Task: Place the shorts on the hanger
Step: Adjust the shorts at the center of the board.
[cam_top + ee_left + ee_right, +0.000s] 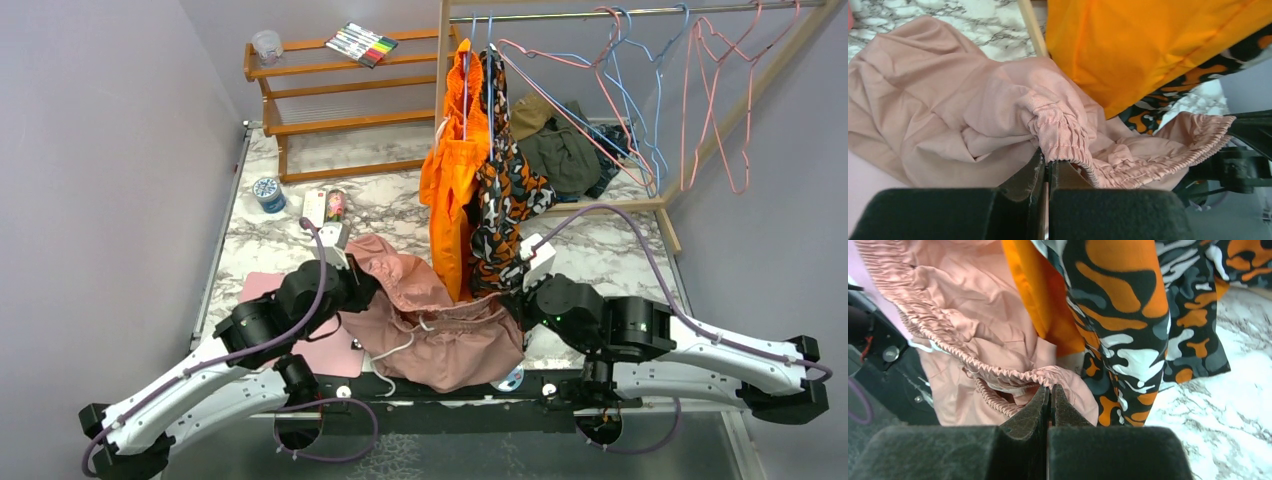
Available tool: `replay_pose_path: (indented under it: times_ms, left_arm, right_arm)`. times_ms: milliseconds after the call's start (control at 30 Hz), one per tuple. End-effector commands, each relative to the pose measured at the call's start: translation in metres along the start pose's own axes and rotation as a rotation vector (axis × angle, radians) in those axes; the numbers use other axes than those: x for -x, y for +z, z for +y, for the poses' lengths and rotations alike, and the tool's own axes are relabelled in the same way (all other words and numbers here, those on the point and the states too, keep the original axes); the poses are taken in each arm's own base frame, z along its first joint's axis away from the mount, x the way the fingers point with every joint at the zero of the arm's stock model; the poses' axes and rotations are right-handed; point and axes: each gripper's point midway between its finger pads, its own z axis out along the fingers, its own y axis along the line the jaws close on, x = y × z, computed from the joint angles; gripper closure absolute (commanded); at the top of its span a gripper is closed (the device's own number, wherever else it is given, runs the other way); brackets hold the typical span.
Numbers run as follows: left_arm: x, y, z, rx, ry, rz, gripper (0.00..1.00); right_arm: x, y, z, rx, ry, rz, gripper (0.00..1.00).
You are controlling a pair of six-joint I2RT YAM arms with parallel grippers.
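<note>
The dusty-pink shorts [440, 325] hang from both grippers over the near edge of the marble table, with the white drawstring trailing off the front. My left gripper [366, 285] is shut on the gathered waistband [1060, 140] at the shorts' left end. My right gripper [520, 305] is shut on the waistband [1013, 376] at the right end, beside the hanging camouflage garment. The waistband sags between the two grips. A pink wire hanger [716, 95] hangs on the rail at the back right, far from both grippers.
An orange garment [450, 190] and a camouflage garment [505, 200] hang from the rail just behind the shorts. A wooden shelf [330, 110] with markers [362, 43] stands at the back left. A tin [268, 193], a pink mat [325, 352] and an olive clothes pile [560, 150] lie around.
</note>
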Motion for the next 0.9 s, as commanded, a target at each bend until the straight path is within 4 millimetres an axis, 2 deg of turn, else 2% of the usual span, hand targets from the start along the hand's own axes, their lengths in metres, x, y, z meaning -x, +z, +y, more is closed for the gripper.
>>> replay_pose_path:
  times_ms: [0,233,300,367,500,567,667,733,800,867]
  left_arm:
    - [0.001,0.013,0.009,0.082,-0.026,-0.013,1.0]
    - [-0.025,0.049,0.013,0.117,0.078,0.072,1.0]
    - [-0.039,0.057,0.022,0.14,0.092,0.1,1.0]
    - [-0.056,0.063,0.029,0.153,0.096,0.138,1.0]
    - [-0.08,0.071,0.036,0.171,0.072,0.204,1.0]
    - [-0.088,0.075,0.042,0.192,0.065,0.223,1.0]
    - [-0.096,0.08,0.051,0.248,0.063,0.249,1.0]
    - [-0.08,0.081,0.052,0.284,0.074,0.237,1.0]
    - [-0.03,0.078,0.039,0.275,0.125,0.165,1.0]
    - [0.029,0.069,0.015,0.227,0.156,0.058,1.0]
  right_arm:
    - [-0.004,0.007,-0.011,-0.081,0.086,-0.031,0.99]
    - [-0.029,0.022,-0.006,-0.07,0.026,0.045,0.99]
    - [-0.038,0.022,-0.004,-0.058,0.03,0.072,0.99]
    - [-0.045,0.024,0.008,0.016,0.026,0.09,0.98]
    - [-0.059,0.026,0.016,0.047,0.072,0.138,0.95]
    - [-0.068,0.03,0.012,0.002,0.11,0.158,0.96]
    - [-0.082,0.034,-0.012,-0.161,0.185,0.174,0.99]
    - [-0.08,0.031,-0.023,-0.238,0.226,0.16,0.99]
    - [-0.053,0.023,-0.028,-0.262,0.239,0.095,0.99]
    - [-0.015,0.012,-0.031,-0.258,0.235,-0.007,0.99]
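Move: Both hands already hold the pink shorts by the ends of the waistband. The near middle of the tabletop, where they are headed, lies about 13 cm right of the left hand, 5 cm back and 18 cm below; from the right hand it is some 16 cm left, 4 cm back and 18 cm below. The camouflage trousers' lower end is roughly 8 cm ahead and 3 cm left of the right hand, the orange trousers' lower end about 7 cm ahead and 12 cm left, both 3 cm lower. Down go both hands together, shut on the two ends of the shorts' waistband, bringing the shorts towards the near middle of the table: the left sinks about 13 cm, edging forward near the end, the right only some 8 cm. Both tip their fingers farther down; the left also rolls some 20 degrees, its left side rising, and late on the right swings a little clockwise. ##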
